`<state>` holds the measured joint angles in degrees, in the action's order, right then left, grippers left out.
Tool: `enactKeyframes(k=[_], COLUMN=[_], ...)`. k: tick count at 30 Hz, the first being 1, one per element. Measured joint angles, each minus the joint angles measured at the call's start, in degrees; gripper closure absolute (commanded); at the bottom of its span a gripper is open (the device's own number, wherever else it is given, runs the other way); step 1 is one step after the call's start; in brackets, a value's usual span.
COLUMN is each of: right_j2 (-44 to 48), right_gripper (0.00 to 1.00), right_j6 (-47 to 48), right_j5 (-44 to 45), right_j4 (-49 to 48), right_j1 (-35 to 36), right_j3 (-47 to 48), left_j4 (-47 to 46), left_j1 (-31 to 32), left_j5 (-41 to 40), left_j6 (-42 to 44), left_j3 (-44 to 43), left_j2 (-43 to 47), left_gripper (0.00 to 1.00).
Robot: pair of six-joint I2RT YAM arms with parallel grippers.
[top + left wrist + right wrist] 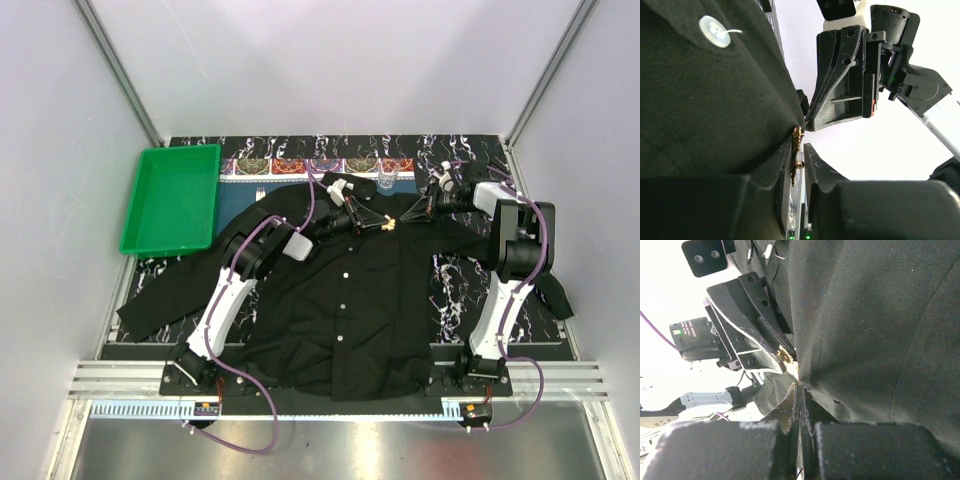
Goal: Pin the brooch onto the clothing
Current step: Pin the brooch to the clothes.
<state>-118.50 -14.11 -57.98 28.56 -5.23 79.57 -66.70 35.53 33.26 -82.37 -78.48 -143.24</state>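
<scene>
The black shirt (350,300) lies flat on the table, collar at the far side. The tiny golden brooch (390,226) sits near the collar, between my two grippers. My left gripper (375,224) is shut on the brooch (795,150), which stands edge-on between its jaws against a raised fold of shirt (705,100). My right gripper (408,214) faces it from the right, shut on a pinch of shirt fabric (865,330). Its closed tip (809,124) nearly touches the brooch. In the right wrist view the brooch (786,356) shows at the left gripper's tip (782,357).
A green tray (172,198) stands at the far left. The blue patterned placemat (300,165) runs along the back edge, with a small clear glass (388,180) behind the grippers. A white shirt button (715,31) is near the left gripper. Grey walls enclose the table.
</scene>
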Motion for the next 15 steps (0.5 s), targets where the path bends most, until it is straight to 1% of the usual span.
enactKeyframes(k=[1, 3, 9, 12, 15], right_j2=[0.0, 0.0, 0.0, 0.2, 0.7], right_gripper=[1.0, 1.0, 1.0, 1.0, 1.0], right_j6=[0.3, 0.7, 1.4, 1.4, 1.4], right_j5=[0.1, 0.5, 1.9, 2.6, 3.3], right_j4=[0.3, 1.1, 1.6, 1.7, 1.7], right_j1=[0.0, 0.3, 1.0, 1.0, 1.0], right_j3=[0.1, 0.3, 0.5, 0.5, 0.5], left_j4=[0.0, 0.0, -0.7, -0.7, -0.7], left_j1=[0.0, 0.1, -0.3, -0.6, -0.7], left_j5=[0.0, 0.0, 0.0, 0.0, 0.1], left_j6=[0.0, -0.3, -0.6, -0.6, -0.6], left_j3=[-0.1, -0.1, 1.6, 2.3, 2.3], left_j2=[0.0, 0.0, 0.9, 1.3, 1.3], left_gripper=[0.71, 0.7, 0.69, 0.66, 0.68])
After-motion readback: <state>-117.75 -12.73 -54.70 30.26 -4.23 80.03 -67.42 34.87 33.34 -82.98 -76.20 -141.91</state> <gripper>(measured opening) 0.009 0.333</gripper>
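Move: The brooch sits at the left hand's fingertips, about 1 cm to the right of the hand point and level with it; from the right hand it lies some 3 cm to the left and about 1 cm back. Of the neighbours, the shirt collar is roughly 10 cm ahead of the left hand, 9 cm to its left and a few centimetres lower, while the glass stands about 12 cm ahead and 1 cm to its right. The left fingers loosen their pinch on the brooch, spreading plainly apart so that only the finger on the shirt's side stays close against it, then the hand eases about 1 cm left, away from the right gripper. The right fingers stay shut on the pin end and nearly hold place, rolling only a few degrees. ##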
